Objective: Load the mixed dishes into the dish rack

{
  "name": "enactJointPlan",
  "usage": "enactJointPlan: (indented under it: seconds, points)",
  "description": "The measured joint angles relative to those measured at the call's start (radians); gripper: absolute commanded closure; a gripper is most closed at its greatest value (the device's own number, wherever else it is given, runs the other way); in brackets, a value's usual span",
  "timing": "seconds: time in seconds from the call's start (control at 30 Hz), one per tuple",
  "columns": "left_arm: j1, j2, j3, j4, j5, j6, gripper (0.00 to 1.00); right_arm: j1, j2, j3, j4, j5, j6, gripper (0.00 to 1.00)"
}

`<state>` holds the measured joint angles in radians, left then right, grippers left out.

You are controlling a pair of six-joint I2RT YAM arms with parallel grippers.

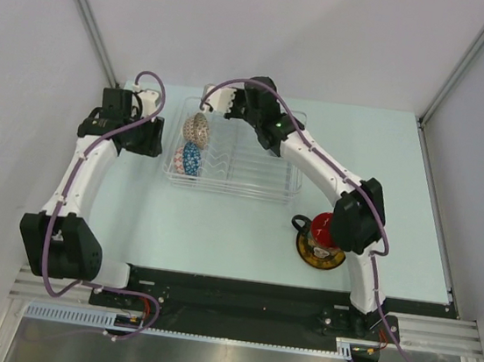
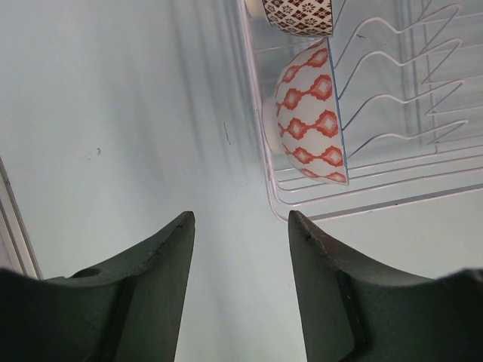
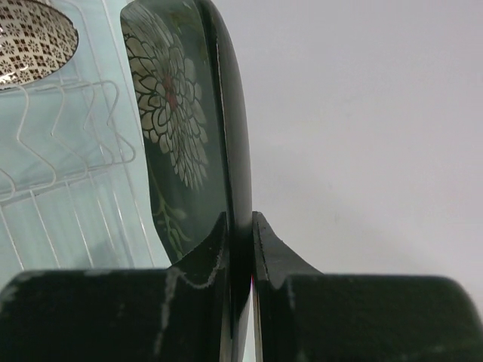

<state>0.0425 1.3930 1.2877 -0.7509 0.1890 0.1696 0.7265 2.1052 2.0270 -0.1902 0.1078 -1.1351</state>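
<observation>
In the right wrist view the black square floral plate (image 3: 181, 113) stands on edge, and my right gripper (image 3: 240, 220) is shut on its rim. It hangs over the far right part of the white wire dish rack (image 1: 251, 175). Inside the rack's left end, the beige lattice-patterned bowl (image 1: 197, 128) and the pale blue bowl (image 1: 192, 159), white with orange-red diamonds outside (image 2: 309, 113), stand on edge. My left gripper (image 2: 241, 226) is open and empty over the table, just left of the rack's near corner (image 2: 302, 215). The dark floral mug (image 1: 319, 233), red inside, sits on the yellow saucer (image 1: 321, 256).
The mug and saucer lie right of centre, under the right arm's elbow (image 1: 357, 217). Wire dividers (image 2: 392, 83) fill the rest of the rack. White walls enclose the pale blue table (image 1: 218, 231) on three sides.
</observation>
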Motion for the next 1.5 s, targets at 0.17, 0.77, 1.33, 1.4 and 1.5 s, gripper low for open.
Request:
enactJointPlan:
  seconds: [0.17,0.77,1.33,1.4,1.5]
  points:
    - [0.001,0.008,0.000,0.001,0.005,0.008,0.43,-0.022,0.066,0.018,0.000,-0.010,0.035,1.00]
    - [0.026,0.034,0.000,0.000,0.028,0.016,0.44,-0.026,0.164,0.082,0.017,-0.069,0.119,1.00]
    - [0.046,0.039,-0.003,0.000,0.035,0.023,0.44,0.008,0.244,0.086,0.169,-0.022,0.093,0.66]
    - [0.046,0.040,-0.003,0.000,0.036,0.023,0.44,0.015,0.245,0.076,0.209,-0.010,0.076,0.62]
    - [0.046,0.040,-0.003,0.000,0.040,0.023,0.44,0.029,0.245,0.064,0.270,-0.002,0.058,0.60]
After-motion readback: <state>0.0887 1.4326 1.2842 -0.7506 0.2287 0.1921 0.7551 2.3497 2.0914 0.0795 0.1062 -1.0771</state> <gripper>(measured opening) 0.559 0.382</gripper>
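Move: The right gripper holds the black flowered plate near one edge. The back-left slots of the dish rack lie about 4 cm ahead of it, 15 cm left and 20 cm below. In the rack, the brown patterned bowl is some 21 cm left and 3 cm back, with the blue bowl 9 cm nearer the base behind it; the blue cup is about 5 cm right and 4 cm back. From the left gripper those slots are roughly 20 cm ahead and 22 cm right. Lower the right gripper about 8 cm, quickly at first, easing some 3 cm forward and 3 cm left, to set the upright plate into the rack behind the brown bowl, fingers tipping slightly downward. Then open the fingers partway to let go of the plate, levelling them again as you drift a couple of centimetres farther left and rise about 1.5 cm. ##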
